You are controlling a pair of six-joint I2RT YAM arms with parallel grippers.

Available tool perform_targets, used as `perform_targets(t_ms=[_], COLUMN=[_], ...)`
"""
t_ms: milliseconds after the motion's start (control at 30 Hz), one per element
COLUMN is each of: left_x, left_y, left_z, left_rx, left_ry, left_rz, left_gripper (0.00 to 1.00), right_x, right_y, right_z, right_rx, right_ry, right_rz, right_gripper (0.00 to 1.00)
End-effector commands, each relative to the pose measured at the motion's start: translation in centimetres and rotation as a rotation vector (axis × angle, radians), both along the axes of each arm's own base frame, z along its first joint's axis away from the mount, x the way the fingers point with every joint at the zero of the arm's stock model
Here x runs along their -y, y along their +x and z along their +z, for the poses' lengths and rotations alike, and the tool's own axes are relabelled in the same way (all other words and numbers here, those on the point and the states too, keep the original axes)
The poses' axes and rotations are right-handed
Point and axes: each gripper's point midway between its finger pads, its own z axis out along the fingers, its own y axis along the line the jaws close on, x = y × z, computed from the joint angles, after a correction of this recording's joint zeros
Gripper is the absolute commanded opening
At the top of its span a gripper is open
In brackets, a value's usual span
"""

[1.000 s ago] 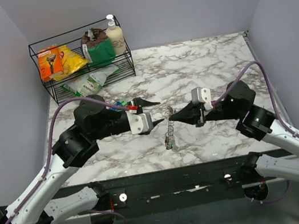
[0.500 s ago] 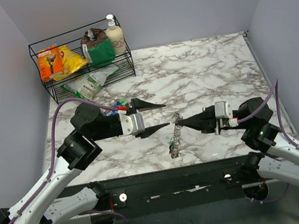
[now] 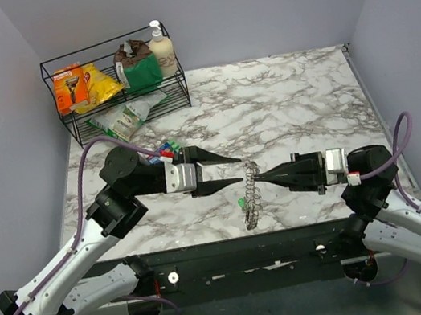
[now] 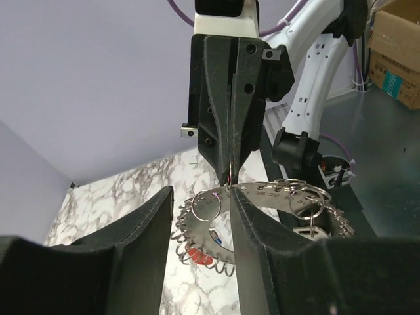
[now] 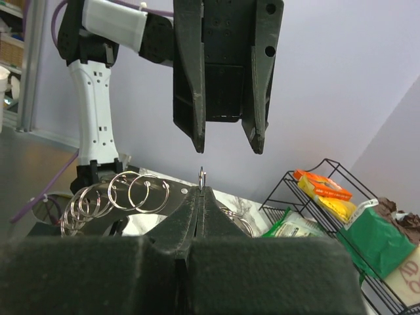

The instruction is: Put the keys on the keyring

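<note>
The keyring (image 3: 250,195) is a flat metal disc edged with several split rings, hanging over the marble table (image 3: 306,100). My right gripper (image 3: 261,173) is shut on one split ring (image 5: 202,176) at the disc's rim (image 4: 275,197). My left gripper (image 3: 239,169) faces it, open, with its fingertips just short of that ring (image 4: 228,187) and nothing gripped. A green key (image 3: 240,202) shows just left of the disc. Other keys (image 3: 166,148) lie half hidden behind the left arm. Behind the disc, a red key head (image 4: 197,257) shows in the left wrist view.
A black wire rack (image 3: 119,100) holding packets and a bottle stands at the back left, also in the right wrist view (image 5: 328,190). Grey walls close in on both sides. A black rail (image 3: 236,255) runs along the table's near edge.
My right arm has drawn back and risen, carrying the keyring toward the near edge. My left gripper has swung round to face it, fingers now just short of the pinched ring.
</note>
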Motion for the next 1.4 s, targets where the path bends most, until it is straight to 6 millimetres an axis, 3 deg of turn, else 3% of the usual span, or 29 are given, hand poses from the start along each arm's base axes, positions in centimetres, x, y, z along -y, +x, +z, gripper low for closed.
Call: perform_targets(t_ms=[0, 267, 700, 1200, 1367], left_x=[0.2, 0.6, 1.3, 1.9, 1.9], left_y=[-1.0, -1.8, -1.4, -1.2, -1.1], left_z=[0.4, -0.2, -0.8, -1.4, -1.3], left_rx=[-0.008, -0.026, -0.051, -0.068, -0.068], left_ry=[-0.029, 0.001, 0.026, 0.046, 0.045], left_rz=[-0.069, -0.147, -0.159, -0.18, -0.176], left_gripper=[0.47, 0.47, 0.42, 0.27, 0.17], right_x=[0.6, 0.5, 0.3, 0.1, -0.1], right_y=[-1.2, -1.1, -0.9, -0.6, -0.4], right_z=[1.6, 1.6, 1.3, 1.1, 0.9], right_rx=[0.058, 0.053, 0.048, 0.042, 0.038], right_ry=[0.059, 0.059, 0.046, 0.039, 0.032], right_rz=[0.036, 0.029, 0.033, 0.026, 0.027], right_gripper=[0.01, 0.01, 0.01, 0.01, 0.01])
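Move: The small ring pinched in the right fingertips sits about 2 cm to the right of the left hand, 1 cm back and 2 cm below it. The big keyring disc hangs under that ring, its middle some 4 cm back of the left hand, 1 cm to the right and 6 cm lower. From the right hand point the small ring is about 1 cm to the left, level with it and neither ahead nor back. Easing back about 1 cm, then right and down some 2 cm each, the left hand brings its half-open fingers to the small ring at the right fingertips, turning roughly 10 degrees clockwise. Its fingers close slowly around the ring without shutting fully; a firm pinch can't be made out. The right hand holds nearly still, shut on the ring. ##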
